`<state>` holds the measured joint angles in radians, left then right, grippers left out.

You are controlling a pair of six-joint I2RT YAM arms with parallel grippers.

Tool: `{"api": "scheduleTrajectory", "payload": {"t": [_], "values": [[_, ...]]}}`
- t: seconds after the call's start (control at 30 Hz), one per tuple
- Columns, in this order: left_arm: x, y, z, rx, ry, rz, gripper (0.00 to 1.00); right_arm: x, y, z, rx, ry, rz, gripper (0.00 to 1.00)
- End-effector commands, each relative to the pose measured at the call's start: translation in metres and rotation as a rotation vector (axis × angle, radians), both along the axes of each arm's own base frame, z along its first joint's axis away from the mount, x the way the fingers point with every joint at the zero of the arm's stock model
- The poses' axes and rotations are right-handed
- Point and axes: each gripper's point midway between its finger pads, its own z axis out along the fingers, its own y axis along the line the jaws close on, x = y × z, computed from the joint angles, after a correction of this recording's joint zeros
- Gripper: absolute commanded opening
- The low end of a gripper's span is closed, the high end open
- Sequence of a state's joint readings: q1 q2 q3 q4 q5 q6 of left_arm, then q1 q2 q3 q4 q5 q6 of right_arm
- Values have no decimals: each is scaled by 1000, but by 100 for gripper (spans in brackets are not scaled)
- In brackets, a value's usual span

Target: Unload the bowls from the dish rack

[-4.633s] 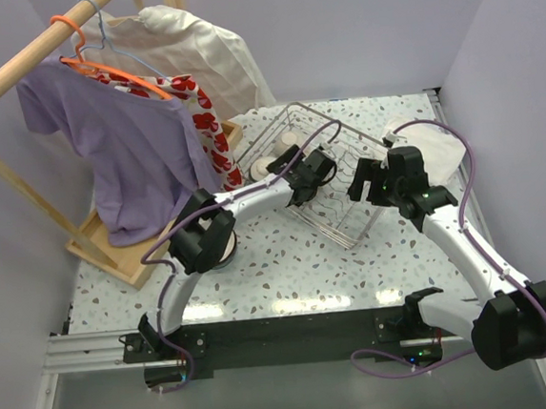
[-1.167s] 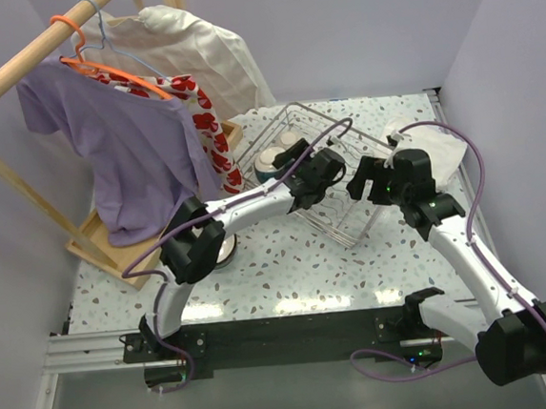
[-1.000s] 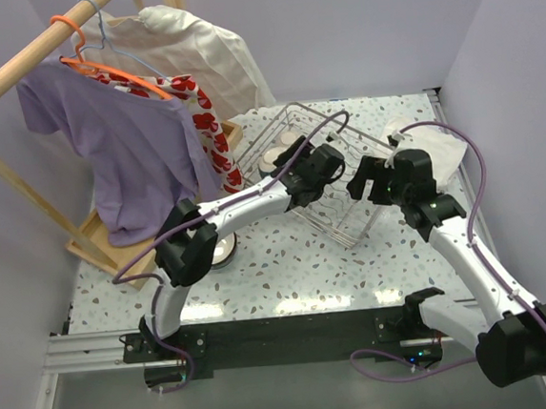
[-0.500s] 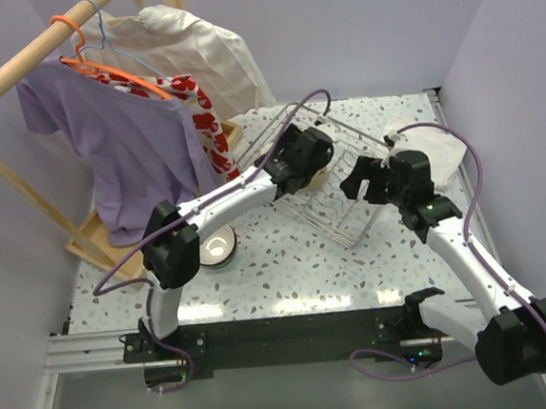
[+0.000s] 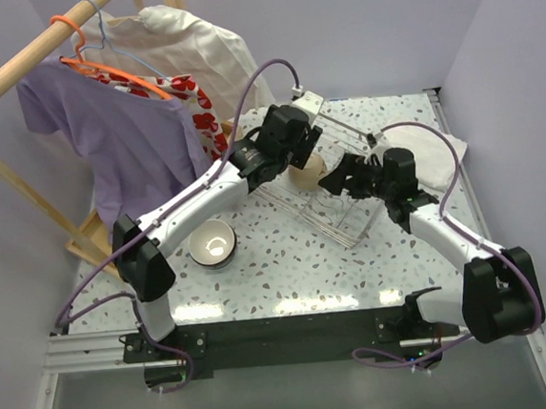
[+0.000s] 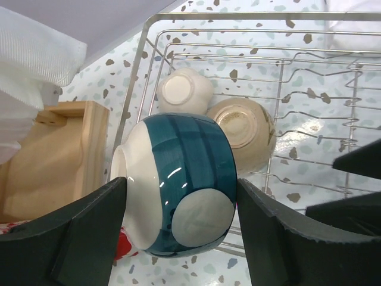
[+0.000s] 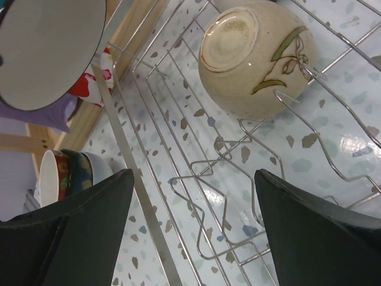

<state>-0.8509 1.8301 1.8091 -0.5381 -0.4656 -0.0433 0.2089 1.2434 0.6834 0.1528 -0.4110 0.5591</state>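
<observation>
My left gripper (image 6: 181,182) is shut on a teal-banded bowl (image 6: 178,179), held on its side in the air above the far left end of the dish rack (image 6: 238,16). Below it, a white bowl (image 6: 184,89) and a beige bowl (image 6: 241,128) lie in the rack with their bases up. My right gripper (image 7: 193,176) stands open over the rack's wire floor, just short of the beige bowl (image 7: 256,56) with its leaf pattern. From above, the left gripper (image 5: 287,146) hangs over the rack (image 5: 351,219) and the right gripper (image 5: 333,178) is inside it.
A stack of bowls (image 5: 211,243) sits on the table left of the rack, also seen as a stack (image 7: 62,176). A wooden clothes rail (image 5: 13,69) with a purple shirt (image 5: 125,150) stands at the left on a wooden base (image 6: 53,155). A white cloth (image 5: 440,147) lies at the right.
My left gripper has risen out of the rack with the teal-banded bowl and moved toward the back. The right gripper has moved left into the rack, near the beige bowl.
</observation>
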Motion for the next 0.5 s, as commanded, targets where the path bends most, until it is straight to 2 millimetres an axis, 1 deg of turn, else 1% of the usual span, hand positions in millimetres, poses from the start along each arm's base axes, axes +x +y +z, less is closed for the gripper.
{"api": "scheduleTrajectory", "payload": {"t": [0.0, 0.07, 0.1, 0.13, 0.2, 0.27, 0.3, 0.33, 0.37, 0.4, 0.43, 0.47], "values": [[-15, -2, 64, -232, -67, -34, 37, 18, 17, 39, 116, -154, 56, 86], [-21, -7, 68, -292, -60, -56, 37, 20, 22, 47, 138, -176, 81, 86], [-26, -5, 69, -310, -57, -64, 37, 22, 24, 54, 155, -199, 90, 86], [-28, -7, 73, -351, -62, -65, 37, 23, 27, 54, 164, -201, 108, 86], [-35, -5, 73, -393, -55, -77, 37, 26, 32, 64, 198, -231, 124, 86], [-38, -7, 80, -462, -55, -87, 37, 27, 37, 64, 224, -226, 153, 86], [-41, -5, 79, -480, -50, -90, 37, 29, 39, 70, 246, -245, 162, 86], [-40, -6, 83, -518, -52, -86, 36, 30, 41, 68, 257, -239, 169, 86], [-43, -6, 86, -539, -52, -94, 36, 29, 44, 69, 271, -243, 184, 86], [-44, -6, 83, -546, -45, -96, 36, 31, 45, 75, 286, -261, 191, 86], [-43, -7, 87, -579, -50, -94, 36, 30, 47, 75, 290, -263, 206, 85], [-44, -9, 87, -595, -44, -104, 36, 30, 50, 77, 296, -267, 223, 85]]}}
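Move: The left gripper already holds the teal bowl clear of the rack. The bowl stack on the table lies some 21 cm back, 23 cm left and 20 cm below it; under it, about 20 cm down, are the tan bowl (6 cm back, 2 cm right) and the small white bowl (2 cm ahead, 2 cm left). From the open right gripper, the teal bowl is about 7 cm ahead, 8 cm left and 9 cm up; the tan bowl is 4 cm ahead, 5 cm left, 10 cm below. Draw the left gripper back about 5 cm and a little up, away from over the rack's far side, keeping its grip on the teal bowl and rolling it some 20 degrees, left side down, so the mouth turns upward. Meanwhile bring the open right gripper left, up and forward about 5 cm in all towards that bowl, rolling its left side up slightly, fingers staying wide. ##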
